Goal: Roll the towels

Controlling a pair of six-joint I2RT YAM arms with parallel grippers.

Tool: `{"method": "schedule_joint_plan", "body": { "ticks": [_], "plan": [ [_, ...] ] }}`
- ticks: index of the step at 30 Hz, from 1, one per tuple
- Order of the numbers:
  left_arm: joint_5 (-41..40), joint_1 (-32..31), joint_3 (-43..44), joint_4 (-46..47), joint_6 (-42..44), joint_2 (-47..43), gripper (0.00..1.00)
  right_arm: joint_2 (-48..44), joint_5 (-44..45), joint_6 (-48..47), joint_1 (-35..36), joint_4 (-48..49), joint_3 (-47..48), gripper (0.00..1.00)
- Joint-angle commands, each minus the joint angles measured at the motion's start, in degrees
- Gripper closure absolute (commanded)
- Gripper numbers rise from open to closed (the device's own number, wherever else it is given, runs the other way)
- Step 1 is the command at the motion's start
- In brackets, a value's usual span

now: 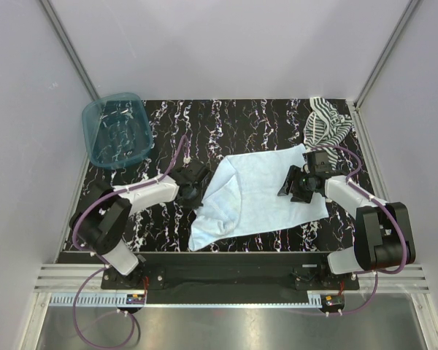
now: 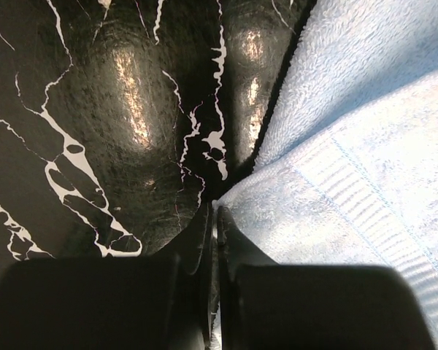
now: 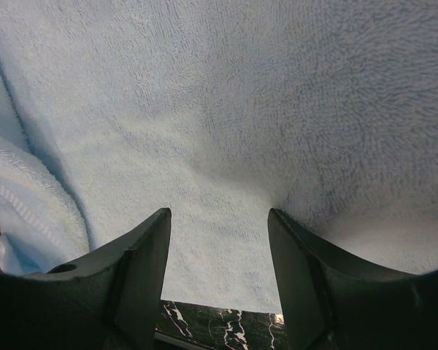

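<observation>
The pale blue towel lies spread and partly folded in the middle of the black marbled table. My left gripper is at its left edge, and in the left wrist view its jaws are shut on a thin corner of the blue towel. My right gripper sits over the towel's right part. In the right wrist view it is open, with the blue towel filling the space between and beyond the fingers. The striped towel lies crumpled at the back right corner.
A translucent teal plastic basket stands at the back left of the table. White enclosure walls with metal rails surround the table. The table's front edge runs just beyond the arm bases.
</observation>
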Motion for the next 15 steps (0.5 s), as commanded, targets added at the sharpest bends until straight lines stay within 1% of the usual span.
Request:
{"method": "schedule_joint_plan", "body": {
  "ticks": [1, 3, 5, 6, 7, 8, 10, 11, 14, 15],
  "plan": [
    [0.30, 0.32, 0.07, 0.56, 1.17, -2.46, 1.00, 0.11, 1.10, -1.11, -0.04, 0.22, 0.66, 0.37],
    [-0.57, 0.40, 0.85, -1.36, 1.61, -3.87, 1.00, 0.03, 1.27, -1.11, -0.04, 0.22, 0.66, 0.37],
    [-3.99, 0.40, 3.66, -4.00, 2.32, -5.18, 1.00, 0.11, 1.27, -1.11, -0.04, 0.22, 0.66, 0.37],
    [-5.14, 0.49, 4.89, -7.15, 2.84, -5.62, 1.00, 0.11, 1.45, -1.11, -0.04, 0.14, 0.66, 0.37],
    [-7.85, 0.75, 6.30, -8.66, 3.98, -6.41, 1.00, 0.38, 1.45, -1.11, -0.04, 0.31, 0.74, 0.37],
    [-9.35, 1.02, 9.53, -10.32, 4.69, -6.86, 1.00, 0.47, 1.36, -1.20, 0.05, 0.40, 0.83, 0.37],
    [-13.48, 2.77, 12.71, -14.63, 7.31, -7.30, 1.00, 0.99, 1.10, -1.11, -0.04, 0.66, 0.75, 0.37],
    [-14.80, 3.65, 16.03, -15.95, 8.29, -7.21, 1.00, 1.25, 0.84, -0.94, -0.04, 0.84, 0.74, 0.37],
    [-19.20, 8.91, 21.57, -20.00, 11.98, -5.72, 1.00, 1.70, 0.22, -0.50, -0.04, 1.28, 0.74, 0.37],
    [-20.86, 11.97, 22.99, -21.84, 12.94, -4.93, 1.00, 1.87, 0.22, -0.50, -0.04, 1.36, 0.83, 0.37]
  ]
}}
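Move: The left fingers are already shut on a corner of the blue towel's folded-back left end, low at the table. From this hand, the fold's far end lies about 12 cm ahead and 7 cm right, and the towel's near left tip about 10 cm straight back. The teal bin, beyond the bare table, is roughly 21 cm ahead and 22 cm left. From the right hand, the pinched corner is some 25 cm left and 5 cm back. Keeping its shut grip on the blue towel's corner, the left hand lingers briefly, then speeds up, rising about 10 cm off the table while swinging forward and left over the bare table towards the teal bin. As it climbs, the wrist tilts the fingertips outward some 15 degrees and the corner is drawn up and out from the fold, while the right hand stays low over the towel's right part, fingers still open. ##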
